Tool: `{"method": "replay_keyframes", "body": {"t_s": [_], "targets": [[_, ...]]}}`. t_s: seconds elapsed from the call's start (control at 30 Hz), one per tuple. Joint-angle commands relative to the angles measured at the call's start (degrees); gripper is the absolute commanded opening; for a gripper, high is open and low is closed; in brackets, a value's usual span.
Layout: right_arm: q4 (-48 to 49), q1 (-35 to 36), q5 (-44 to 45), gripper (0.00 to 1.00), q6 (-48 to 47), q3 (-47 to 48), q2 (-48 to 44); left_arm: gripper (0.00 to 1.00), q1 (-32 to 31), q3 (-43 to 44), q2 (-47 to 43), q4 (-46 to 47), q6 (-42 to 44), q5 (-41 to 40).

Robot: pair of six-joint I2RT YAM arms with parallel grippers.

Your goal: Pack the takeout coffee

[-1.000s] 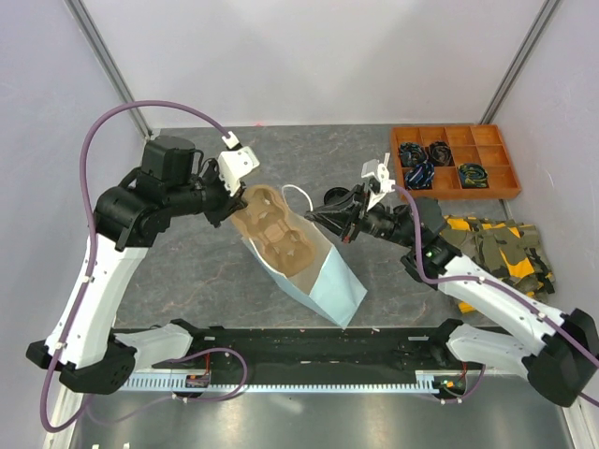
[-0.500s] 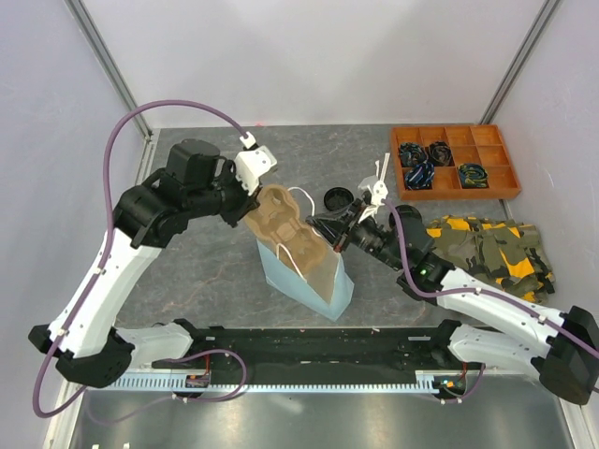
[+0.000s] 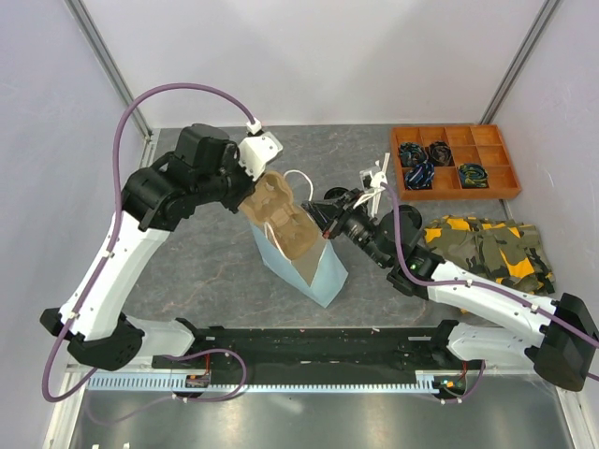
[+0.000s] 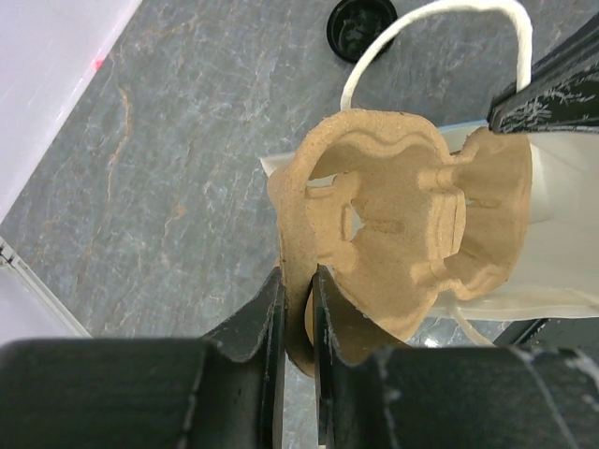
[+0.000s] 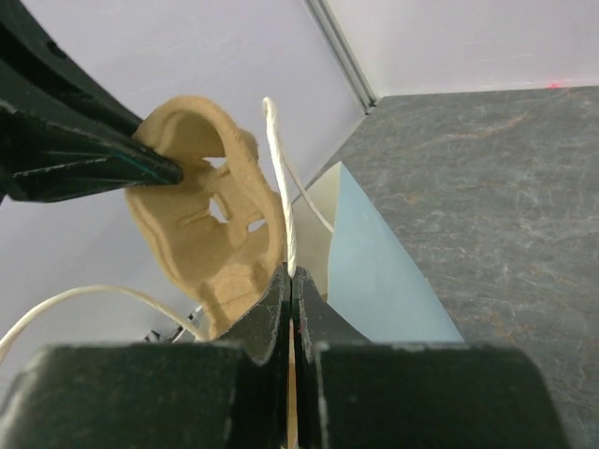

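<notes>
My left gripper (image 4: 298, 281) (image 3: 255, 195) is shut on the rim of the tan pulp carrier (image 4: 393, 215) (image 3: 281, 223). The carrier's lower part sits in the mouth of the light-blue paper bag (image 3: 323, 271) (image 5: 374, 262). A white bag handle (image 5: 281, 168) is pinched in my right gripper (image 5: 291, 276) (image 3: 324, 215), which is shut on it beside the bag's right side. Of the takeout coffee, only the black round lid (image 4: 360, 23) (image 3: 337, 197) shows, on the table behind the bag. Its cup is hidden from these angles.
An orange compartment tray (image 3: 456, 161) with coiled cable bundles stands at the back right. A camouflage cloth (image 3: 491, 248) lies right of my right arm. A black rail (image 3: 309, 341) runs along the near edge, and grey walls close the left side and the back.
The bag has swung from lying slanted to more upright. My left arm has moved right with the carrier, which sits deeper in the bag. My right gripper has shifted with the handle.
</notes>
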Motion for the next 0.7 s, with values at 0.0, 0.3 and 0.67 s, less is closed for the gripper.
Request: {"method": "replay_keyframes", "body": {"t_s": [0.0,0.3,0.67], "targets": [[-2.21,0.31,3.13,0.00,2.20,2.20,-0.68,0.02,-1.89,-0.67,0.43,-1.08,-0.43,-0.95],[-15.56,0.23,0.32,0.27,-11.32,3.95,-3.59,0.02,-2.07,-5.51,-0.36,0.94,0.88,-0.95],[-27.08,0.23,-5.92,0.31,-19.43,8.52,-0.25,0.02,-2.07,-4.81,0.42,1.29,0.62,1.42]]}}
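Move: From the left hand, which already holds one end of the cup tray, the paper bag's middle lies about 10 cm right, 8 cm back and 22 cm down. From the right hand, which grips a bag handle, it is some 4 cm left, 6 cm back and 20 cm down. The black lid lies about 13 cm ahead and 6 cm right of the right hand, and the white straws 16 cm ahead and 18 cm right, both on the table. Left hand lowers cup tray about 4 cm into paper bag; right sinks 5 cm to its rim, opening. ##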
